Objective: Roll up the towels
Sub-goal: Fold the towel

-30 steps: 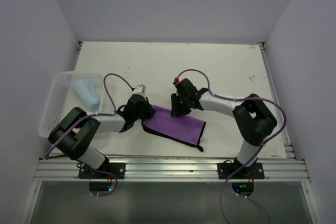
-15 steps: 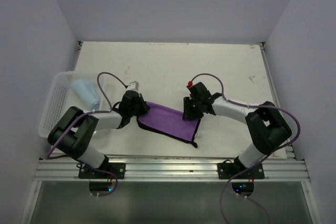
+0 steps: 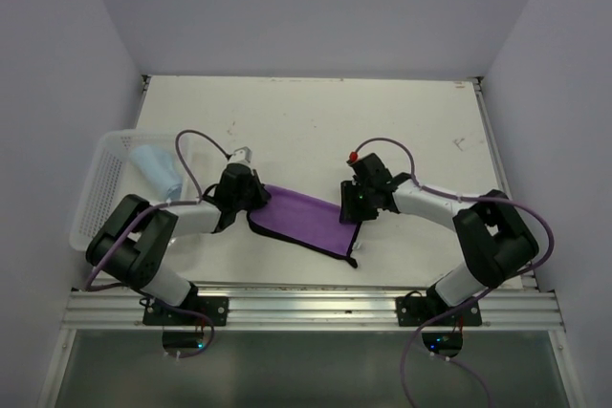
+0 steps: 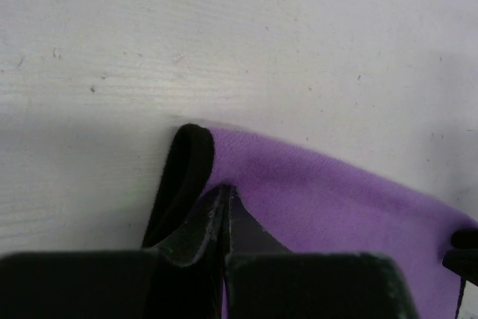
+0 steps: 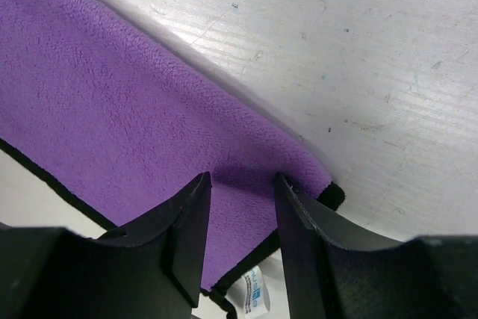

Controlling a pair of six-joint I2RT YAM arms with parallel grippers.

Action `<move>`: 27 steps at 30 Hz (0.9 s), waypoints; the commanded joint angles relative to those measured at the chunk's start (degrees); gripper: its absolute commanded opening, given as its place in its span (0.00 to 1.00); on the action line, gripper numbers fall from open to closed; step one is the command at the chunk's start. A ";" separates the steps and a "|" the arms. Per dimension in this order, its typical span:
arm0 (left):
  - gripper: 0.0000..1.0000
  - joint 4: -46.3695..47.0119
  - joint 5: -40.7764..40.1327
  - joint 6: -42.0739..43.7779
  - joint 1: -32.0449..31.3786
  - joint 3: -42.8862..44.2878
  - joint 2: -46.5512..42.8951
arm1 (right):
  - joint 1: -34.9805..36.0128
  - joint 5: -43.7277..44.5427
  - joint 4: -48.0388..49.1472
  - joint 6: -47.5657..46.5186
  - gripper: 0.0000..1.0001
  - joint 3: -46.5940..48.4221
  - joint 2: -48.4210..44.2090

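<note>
The dark towel [image 3: 301, 220] lies purple face up between the two arms, its black edge showing along the near side. My left gripper [image 3: 253, 204] is shut on the towel's left corner; in the left wrist view the fingertips [image 4: 225, 193] pinch the purple cloth [image 4: 336, 199] beside its curled black hem [image 4: 187, 166]. My right gripper [image 3: 350, 211] stands open over the right corner, its fingers [image 5: 190, 207] straddling flat purple cloth [image 5: 112, 95] near the white tag [image 5: 254, 294]. The light blue towel [image 3: 158, 169] sits rolled in the basket.
A white mesh basket [image 3: 98, 193] stands at the table's left edge, beside the left arm. The table's near rail [image 3: 306, 308] runs just in front of the dark towel. Cables loop above both wrists.
My right gripper has moved right and nearer, and its jaws have widened off the cloth. The towel's right end has shifted slightly left. The left gripper has edged slightly left, still shut.
</note>
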 commanded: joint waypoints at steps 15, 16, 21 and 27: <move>0.14 -2.49 2.05 8.23 -0.24 -2.87 -18.72 | -0.41 3.66 -7.82 0.55 0.45 0.16 -16.53; 0.19 -3.37 1.53 8.32 -0.24 -2.43 -20.38 | -0.23 4.71 -7.82 2.04 0.45 -0.98 -17.33; 0.44 -13.20 -2.52 8.06 -0.24 3.27 -24.08 | 0.29 4.46 -7.38 4.77 0.44 -7.23 -19.44; 0.62 -18.93 -2.96 9.11 -0.24 10.21 -28.13 | 1.61 1.65 -3.52 9.87 0.44 -11.89 -20.33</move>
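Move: The right hand's half-open fingers are down on the purple towel. The white tag on the towel's right edge lies some 6 cm back and 3 cm right, with the near right corner about 10 cm back and 2 cm right; the far right corner is roughly 3 cm forward and 3 cm right. The left hand's shut fingers are on the towel, its far left corner about 3 cm ahead. Up off the towel by about 8 cm, then back, somewhat right and down again, the right hand hops towards the tag, fingers staying half open, ending still a little above. The left hand first eases back a couple of centimetres with shut fingers, then rises about 14 cm, drifting forward again, opening past halfway and tipping its fingers up nearly 20 degrees. ##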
